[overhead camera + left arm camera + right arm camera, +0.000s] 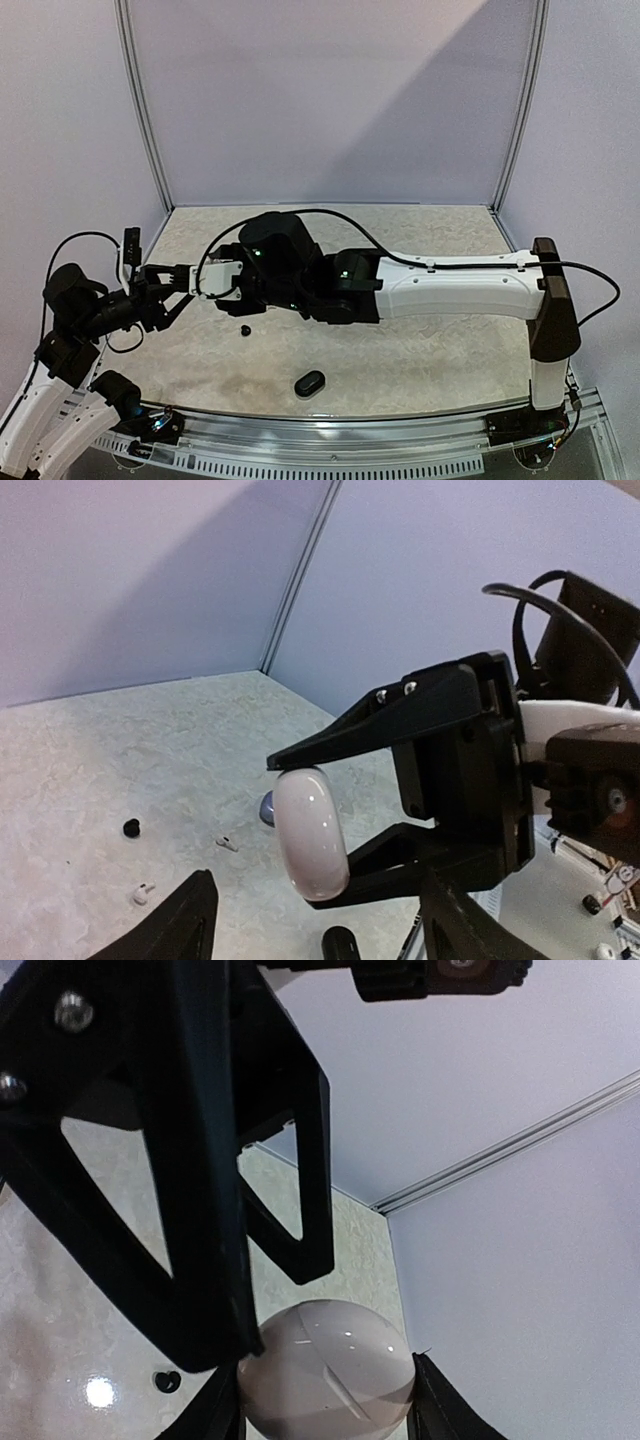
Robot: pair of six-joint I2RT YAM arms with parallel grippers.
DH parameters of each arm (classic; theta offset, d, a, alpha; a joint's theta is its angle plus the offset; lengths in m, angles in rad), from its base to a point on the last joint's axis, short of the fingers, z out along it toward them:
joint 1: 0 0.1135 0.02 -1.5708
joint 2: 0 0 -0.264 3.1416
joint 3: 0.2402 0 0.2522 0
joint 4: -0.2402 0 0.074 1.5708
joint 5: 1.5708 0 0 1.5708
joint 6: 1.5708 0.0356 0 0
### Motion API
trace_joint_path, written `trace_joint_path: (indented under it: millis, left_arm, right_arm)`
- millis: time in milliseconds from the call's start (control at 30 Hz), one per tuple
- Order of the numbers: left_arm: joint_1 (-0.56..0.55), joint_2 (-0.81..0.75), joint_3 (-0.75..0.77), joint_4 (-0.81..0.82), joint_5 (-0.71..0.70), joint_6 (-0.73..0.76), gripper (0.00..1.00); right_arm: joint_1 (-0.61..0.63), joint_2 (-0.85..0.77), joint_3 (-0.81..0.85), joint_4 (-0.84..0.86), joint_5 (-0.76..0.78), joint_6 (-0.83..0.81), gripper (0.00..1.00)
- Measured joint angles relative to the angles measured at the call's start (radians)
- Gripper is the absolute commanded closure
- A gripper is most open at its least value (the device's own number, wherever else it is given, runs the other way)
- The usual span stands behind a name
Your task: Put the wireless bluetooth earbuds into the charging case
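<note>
My right gripper (327,1392) is shut on a white pebble-shaped charging case (327,1368), held closed above the table (400,360). My left gripper (318,885) is open, its black fingers (205,1210) reaching around the case's (311,832) left end, one of them at its upper left edge. In the top view both grippers meet left of centre, the left gripper (196,285) beside the case (222,277). On the table lie a black earbud (131,827) and two white earbuds (228,844) (143,892). The black earbud (245,330) also shows below the grippers.
A black pebble-shaped case (309,383) lies near the table's front edge. A bluish rounded object (267,808) peeks out behind the white case. The right arm (460,285) stretches across the table from the right. Walls close the back and sides.
</note>
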Motion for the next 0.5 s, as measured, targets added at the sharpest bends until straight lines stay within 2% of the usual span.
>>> trace_joint_path:
  millis: [300,500]
  left_arm:
    - [-0.001,0.049,-0.024,0.097,-0.029,-0.087,0.54]
    - [-0.003,0.051,-0.034,0.134,-0.032,-0.106,0.87]
  right_arm:
    - [0.008,0.041,0.068,-0.004,-0.024,-0.038,0.80]
    - [0.011,0.058,0.076,-0.005,-0.038,-0.046,0.81]
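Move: The pale pink charging case, still held at the right hand's own hand point, sits about 3 cm ahead of the left hand and 4 cm to its right, about level. From the right hand, the left's open fingers are roughly 3 cm back and 4 cm left, at the same height. A black earbud lies about 10 cm ahead of the right hand and 2 cm to its right, the black case about 4 cm back and 17 cm right, both some 27 cm below. The left fingers come onto the sides of the pale pink case, closing from about three-quarters open to roughly a quarter, as the left hand eases 1 to 1.5 cm forward to it. The right hand keeps its unchanged grip and carries the case about 2 cm left and 1 cm back in between those fingers, rising slightly and sinking back on the way. ##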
